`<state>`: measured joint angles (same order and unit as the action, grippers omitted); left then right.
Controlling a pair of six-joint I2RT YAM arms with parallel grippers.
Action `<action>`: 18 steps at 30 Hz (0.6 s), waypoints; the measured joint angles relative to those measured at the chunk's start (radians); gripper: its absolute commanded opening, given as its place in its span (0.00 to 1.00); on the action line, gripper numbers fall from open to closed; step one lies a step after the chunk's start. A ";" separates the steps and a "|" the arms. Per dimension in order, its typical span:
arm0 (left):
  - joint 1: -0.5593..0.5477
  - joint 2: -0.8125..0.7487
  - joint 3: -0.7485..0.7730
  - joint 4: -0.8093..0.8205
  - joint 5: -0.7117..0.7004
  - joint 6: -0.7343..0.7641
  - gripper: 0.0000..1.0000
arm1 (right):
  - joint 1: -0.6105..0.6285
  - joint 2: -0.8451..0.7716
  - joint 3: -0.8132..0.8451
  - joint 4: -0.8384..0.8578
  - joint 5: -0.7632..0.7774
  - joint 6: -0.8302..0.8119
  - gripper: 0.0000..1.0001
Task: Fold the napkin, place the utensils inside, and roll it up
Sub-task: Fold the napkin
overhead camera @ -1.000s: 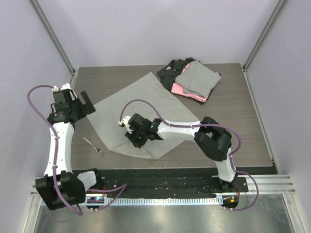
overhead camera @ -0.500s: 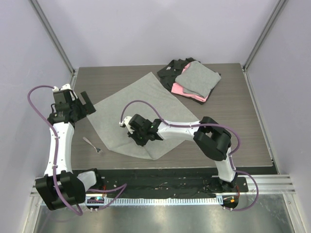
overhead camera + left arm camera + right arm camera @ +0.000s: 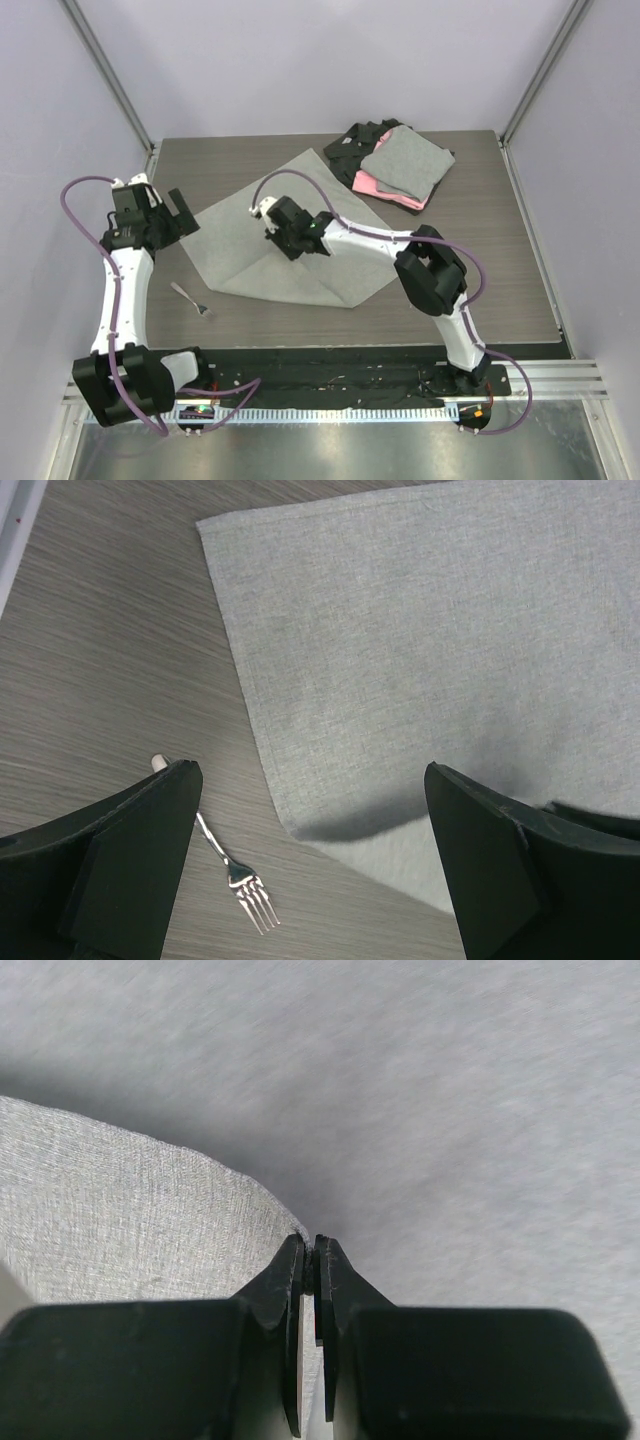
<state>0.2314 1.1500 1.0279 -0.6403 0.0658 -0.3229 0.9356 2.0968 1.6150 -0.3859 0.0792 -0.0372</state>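
The light-grey napkin (image 3: 240, 250) lies on the table with its near part folded over, leaving a straight near edge. My right gripper (image 3: 284, 236) is above the napkin's middle, shut on a pinched corner of the cloth. In the right wrist view the jaws meet on that fold (image 3: 312, 1250), and the rest of the napkin (image 3: 450, 1090) is spread below. A small silver fork (image 3: 190, 299) lies on bare wood left of the napkin's near corner. My left gripper (image 3: 180, 212) hangs open at the napkin's left corner, with the fork (image 3: 240, 880) and the napkin (image 3: 400, 630) below its open jaws (image 3: 310, 780).
A stack of folded grey, pink and black cloths (image 3: 400, 165) sits at the back right of the table. The table's left rail (image 3: 150, 160) runs close to the left arm.
My right gripper shut on the napkin's near corner and carried it up and away from the near edge, folding the cloth over itself. The left arm barely moved.
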 measured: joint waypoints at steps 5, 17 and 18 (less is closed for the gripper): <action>0.000 0.025 -0.005 0.001 0.016 -0.010 1.00 | -0.090 0.102 0.153 -0.022 0.058 -0.022 0.01; 0.000 0.066 -0.006 0.005 0.036 -0.011 1.00 | -0.242 0.375 0.532 -0.057 0.167 -0.032 0.01; 0.000 0.067 -0.006 0.005 0.037 -0.011 1.00 | -0.248 0.396 0.563 -0.055 0.176 -0.032 0.01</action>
<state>0.2314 1.2167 1.0218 -0.6350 0.1028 -0.3336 0.6880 2.4924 2.1780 -0.4412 0.2554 -0.0696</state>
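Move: The right hand holds the napkin's lifted near part, low over the cloth; the napkin's far corner lies about 36 cm ahead of it, 5 cm to the right and 5 cm below. Also from the right hand, the dark cloth is about 36 cm ahead and 15 cm right, the grey folded cloth about 32 cm ahead and 29 cm right. From the left hand, the far corner is some 37 cm ahead, 27 cm right and 17 cm below. Still pinching the napkin, the right hand sweeps about 19 cm forward towards the far corner, turning clockwise. ##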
